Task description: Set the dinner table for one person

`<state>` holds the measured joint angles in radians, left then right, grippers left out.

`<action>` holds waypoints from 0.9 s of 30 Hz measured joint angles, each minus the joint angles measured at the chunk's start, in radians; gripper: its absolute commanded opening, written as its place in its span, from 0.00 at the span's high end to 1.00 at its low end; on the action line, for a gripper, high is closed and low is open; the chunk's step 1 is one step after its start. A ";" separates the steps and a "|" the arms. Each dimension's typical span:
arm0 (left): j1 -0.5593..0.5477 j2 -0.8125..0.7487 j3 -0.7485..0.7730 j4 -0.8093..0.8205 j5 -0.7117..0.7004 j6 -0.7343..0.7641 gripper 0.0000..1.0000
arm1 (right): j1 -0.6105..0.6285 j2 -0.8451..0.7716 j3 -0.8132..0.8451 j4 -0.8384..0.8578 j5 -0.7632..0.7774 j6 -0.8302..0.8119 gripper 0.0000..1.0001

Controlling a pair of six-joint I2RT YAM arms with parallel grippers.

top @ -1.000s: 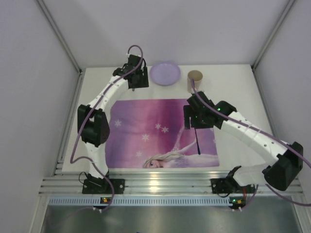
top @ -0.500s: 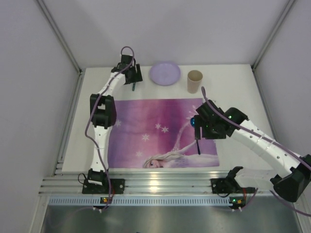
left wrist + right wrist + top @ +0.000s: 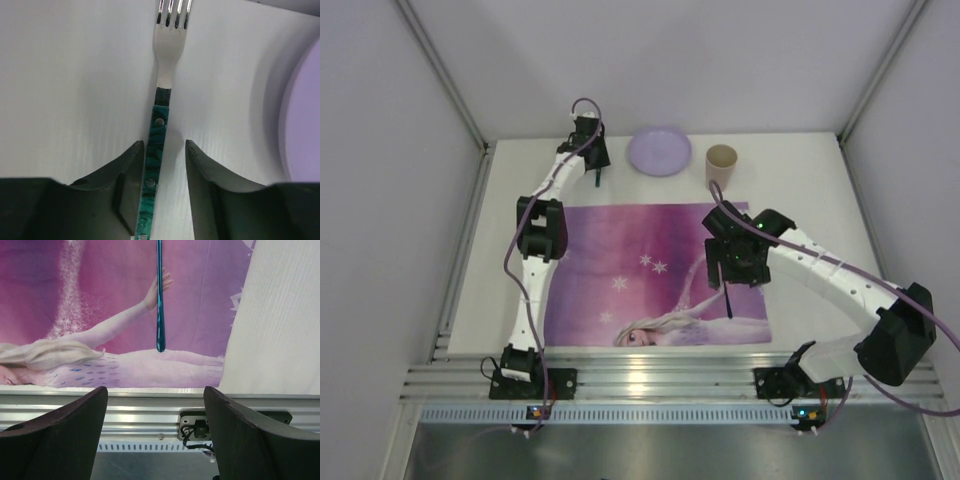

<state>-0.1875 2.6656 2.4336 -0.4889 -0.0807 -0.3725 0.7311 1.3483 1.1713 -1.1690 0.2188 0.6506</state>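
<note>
The white dinner table carries a purple princess placemat. At the back left a fork with a green handle lies on the bare table. My left gripper straddles that handle. Its left finger is against the handle and its right finger stands a small gap away. My right gripper hangs wide open and empty above the placemat's right part. A slim blue-handled utensil lies on the mat just beyond its fingertips.
A lilac plate sits at the back centre, close to the right of the fork. A tan cup stands beside it. An aluminium rail runs along the near edge. Grey walls close in the sides.
My left arm has stretched to the back left and come down over the fork, its jaws narrowing around the handle. My right arm has shifted above the utensil on the mat, still open.
</note>
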 measured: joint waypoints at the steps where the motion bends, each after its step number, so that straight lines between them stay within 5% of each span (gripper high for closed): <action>1: 0.001 0.005 0.008 -0.007 -0.014 0.003 0.66 | 0.000 0.005 0.006 0.000 0.000 -0.003 0.22; 8: -0.003 0.010 0.021 -0.047 -0.071 0.043 1.00 | -0.001 0.048 0.037 0.015 -0.008 -0.029 0.22; 18: -0.008 -0.073 -0.101 -0.062 -0.065 0.042 1.00 | -0.001 0.076 0.066 0.052 -0.041 -0.077 0.22; 27: -0.009 -0.381 -0.319 -0.152 -0.039 0.043 1.00 | -0.001 0.073 0.067 0.142 -0.067 -0.117 0.21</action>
<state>-0.1967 2.2848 2.1147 -0.6411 -0.1192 -0.3290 0.7300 1.4212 1.2381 -1.0275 0.1520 0.5339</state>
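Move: The fork lies right between the left hand's half-shut fingers: its middle is about 3 cm ahead, 1 cm left and a centimetre lower, with the handle under the pads. The plate's middle is roughly 20 cm to this hand's right and 5 cm farther out, and the placemat's middle some 34 cm back and 20 cm right. From the right hand, the fork lies about 50 cm ahead, 43 cm left and 10 cm lower. Sidling about 1.5 cm left and settling slightly lower, the left hand finishes closing and pinches the fork's handle, then draws back about 8 cm towards the placemat's side of the table, climbing ever more steeply to some 9 cm above its lowest point with the fork in its grip. The open, empty right hand drifts about 5 cm left and forward above the placemat. ##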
